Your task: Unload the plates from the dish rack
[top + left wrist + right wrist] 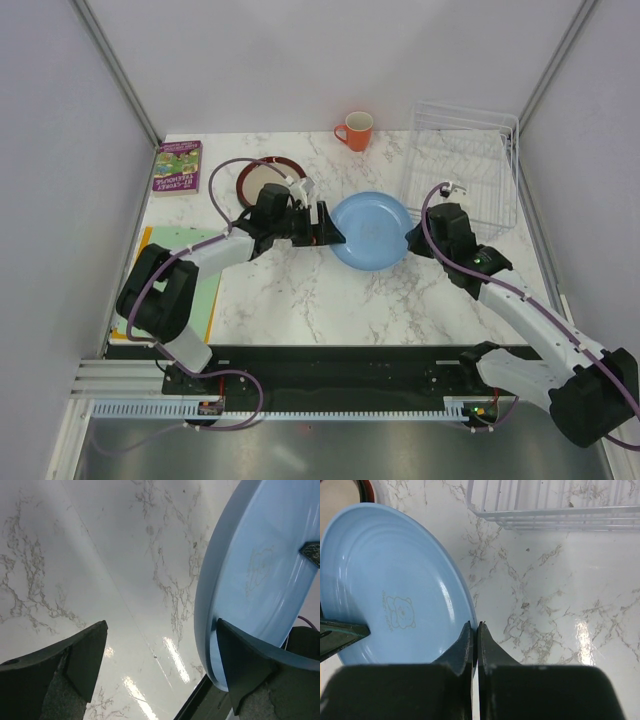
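Observation:
The light blue plate (370, 230) is mid-table, held by its right rim in my shut right gripper (412, 240); the right wrist view shows the fingertips (474, 626) pinched on the rim of the plate (390, 590). My left gripper (330, 232) is open at the plate's left rim. In the left wrist view the plate's (260, 570) edge sits between the fingers (245, 665), close to the right one. A cream plate with a dark red rim (262, 178) lies behind the left arm. The white wire dish rack (465, 170) at the back right holds no plates. The red patterned plate is out of view.
An orange mug (354, 130) stands at the back, between the cream plate and the rack. A purple book (177, 167) lies at the back left. A green and yellow mat (205, 295) lies at the table's left edge. Grey walls close in on both sides.

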You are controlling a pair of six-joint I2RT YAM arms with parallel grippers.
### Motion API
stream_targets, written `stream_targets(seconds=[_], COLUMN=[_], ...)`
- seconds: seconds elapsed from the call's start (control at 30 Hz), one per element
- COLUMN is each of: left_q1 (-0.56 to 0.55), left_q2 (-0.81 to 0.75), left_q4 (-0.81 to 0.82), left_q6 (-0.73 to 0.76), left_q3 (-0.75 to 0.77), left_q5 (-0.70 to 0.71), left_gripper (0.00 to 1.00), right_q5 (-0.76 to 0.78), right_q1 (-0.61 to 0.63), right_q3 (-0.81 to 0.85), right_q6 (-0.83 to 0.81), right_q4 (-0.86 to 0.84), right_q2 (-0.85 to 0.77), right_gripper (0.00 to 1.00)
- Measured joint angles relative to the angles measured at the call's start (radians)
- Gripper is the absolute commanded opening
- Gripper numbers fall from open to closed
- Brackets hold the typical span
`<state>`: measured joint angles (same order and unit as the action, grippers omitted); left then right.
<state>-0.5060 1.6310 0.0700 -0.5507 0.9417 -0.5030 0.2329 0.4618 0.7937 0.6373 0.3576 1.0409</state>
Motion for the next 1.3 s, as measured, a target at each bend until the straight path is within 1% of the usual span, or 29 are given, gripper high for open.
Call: stream_targets(seconds=[0.03, 0.1, 0.13, 0.2, 0.23, 0.27, 0.33, 0.4, 0.43, 0.47, 0.5, 0.53, 0.63, 0.67, 0.77, 1.03, 1.13, 1.3], left_q1=[0.000, 0.000, 0.000, 0.000, 0.000, 0.000, 0.003, 0.010, 0.011, 0.011, 0.011, 0.010, 0.018, 0.030, 0.098, 0.378, 0.435, 0.479], left_q2=[0.000, 0.000, 0.000, 0.000, 0.000, 0.000, 0.005, 0.011, 0.013, 0.014, 0.015, 0.017, 0.032, 0.036, 0.049, 0.159, 0.210, 0.299], left_q4=[0.008, 0.029, 0.042, 0.067, 0.080, 0.087, 0.101, 0.102, 0.100, 0.097, 0.087, 0.075, 0.011, -0.008, -0.047, -0.150, -0.183, -0.224], left_q6=[-0.003, -0.016, -0.023, -0.038, -0.043, -0.049, -0.067, -0.067, -0.068, -0.066, -0.063, -0.061, -0.042, -0.036, -0.024, 0.029, 0.048, 0.068], left_q3=[0.000, 0.000, 0.000, 0.002, 0.003, 0.005, 0.016, 0.023, 0.023, 0.024, 0.027, 0.034, 0.085, 0.105, 0.164, 0.371, 0.427, 0.496], left_q5=[-0.004, -0.017, -0.026, -0.047, -0.058, -0.064, -0.068, -0.068, -0.068, -0.064, -0.059, -0.052, -0.034, -0.030, -0.031, -0.031, -0.030, -0.031], left_gripper=[0.73, 0.55, 0.40, 0.24, 0.05, 0.02, 0.02, 0.02, 0.02, 0.02, 0.02, 0.02, 0.02, 0.02, 0.02, 0.02, 0.02, 0.02], right_q5=[-0.004, -0.018, -0.025, -0.037, -0.043, -0.046, -0.053, -0.061, -0.067, -0.071, -0.080, -0.088, -0.095, -0.094, -0.083, -0.073, -0.073, -0.071], right_q1=[0.000, 0.000, 0.000, 0.000, 0.000, 0.000, -0.004, -0.003, -0.004, -0.005, -0.005, -0.004, -0.002, -0.002, -0.002, -0.002, -0.002, -0.002], right_q3=[0.000, -0.001, -0.002, -0.004, -0.007, -0.009, -0.016, -0.018, -0.018, -0.018, -0.018, -0.018, -0.018, -0.018, -0.018, -0.021, -0.033, -0.058], right_q6=[0.003, 0.007, 0.011, 0.017, 0.020, 0.022, 0.021, 0.021, 0.022, 0.032, 0.038, 0.044, 0.049, 0.048, 0.046, 0.045, 0.043, 0.034], right_q4=[0.000, -0.002, -0.003, -0.006, -0.007, -0.008, -0.003, -0.015, -0.022, -0.024, -0.031, -0.040, -0.056, -0.059, -0.058, -0.054, -0.055, -0.049], right_q2=[0.000, 0.000, 0.000, 0.000, 0.000, 0.000, 0.001, 0.006, 0.009, 0.013, 0.016, 0.020, 0.022, 0.022, 0.019, 0.004, 0.004, 0.008], right_gripper=[0.00, 0.00, 0.00, 0.00, 0.00, 0.00, 0.01, 0.31, 0.44, 0.62, 0.71, 0.76, 0.79, 0.83, 0.86, 0.87, 0.87, 0.87])
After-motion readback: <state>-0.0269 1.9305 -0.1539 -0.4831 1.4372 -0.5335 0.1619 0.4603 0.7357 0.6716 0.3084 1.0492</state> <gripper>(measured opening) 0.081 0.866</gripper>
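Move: The blue plate hangs between the hands: its middle is some 9 cm to the left hand's right, about 2 cm ahead and 3 cm higher, its near left rim already between the open fingers. The stacked plates lie roughly 22 cm ahead, 16 cm left and 9 cm below that hand; the mug is about 40 cm ahead, 8 cm right. From the right hand, which grips its right rim, the plate's middle is some 5 cm ahead and 9 cm left. The left fingers shut on the blue plate's left rim while the hand rises 2 to 3 cm; then the right fingers open and let go of the opposite rim, that hand staying nearly in place. Now the left hand sweeps the plate about 25 cm forward and left towards the stack, turning some 25 degrees counter-clockwise, still climbing at first and easing down near the end. ##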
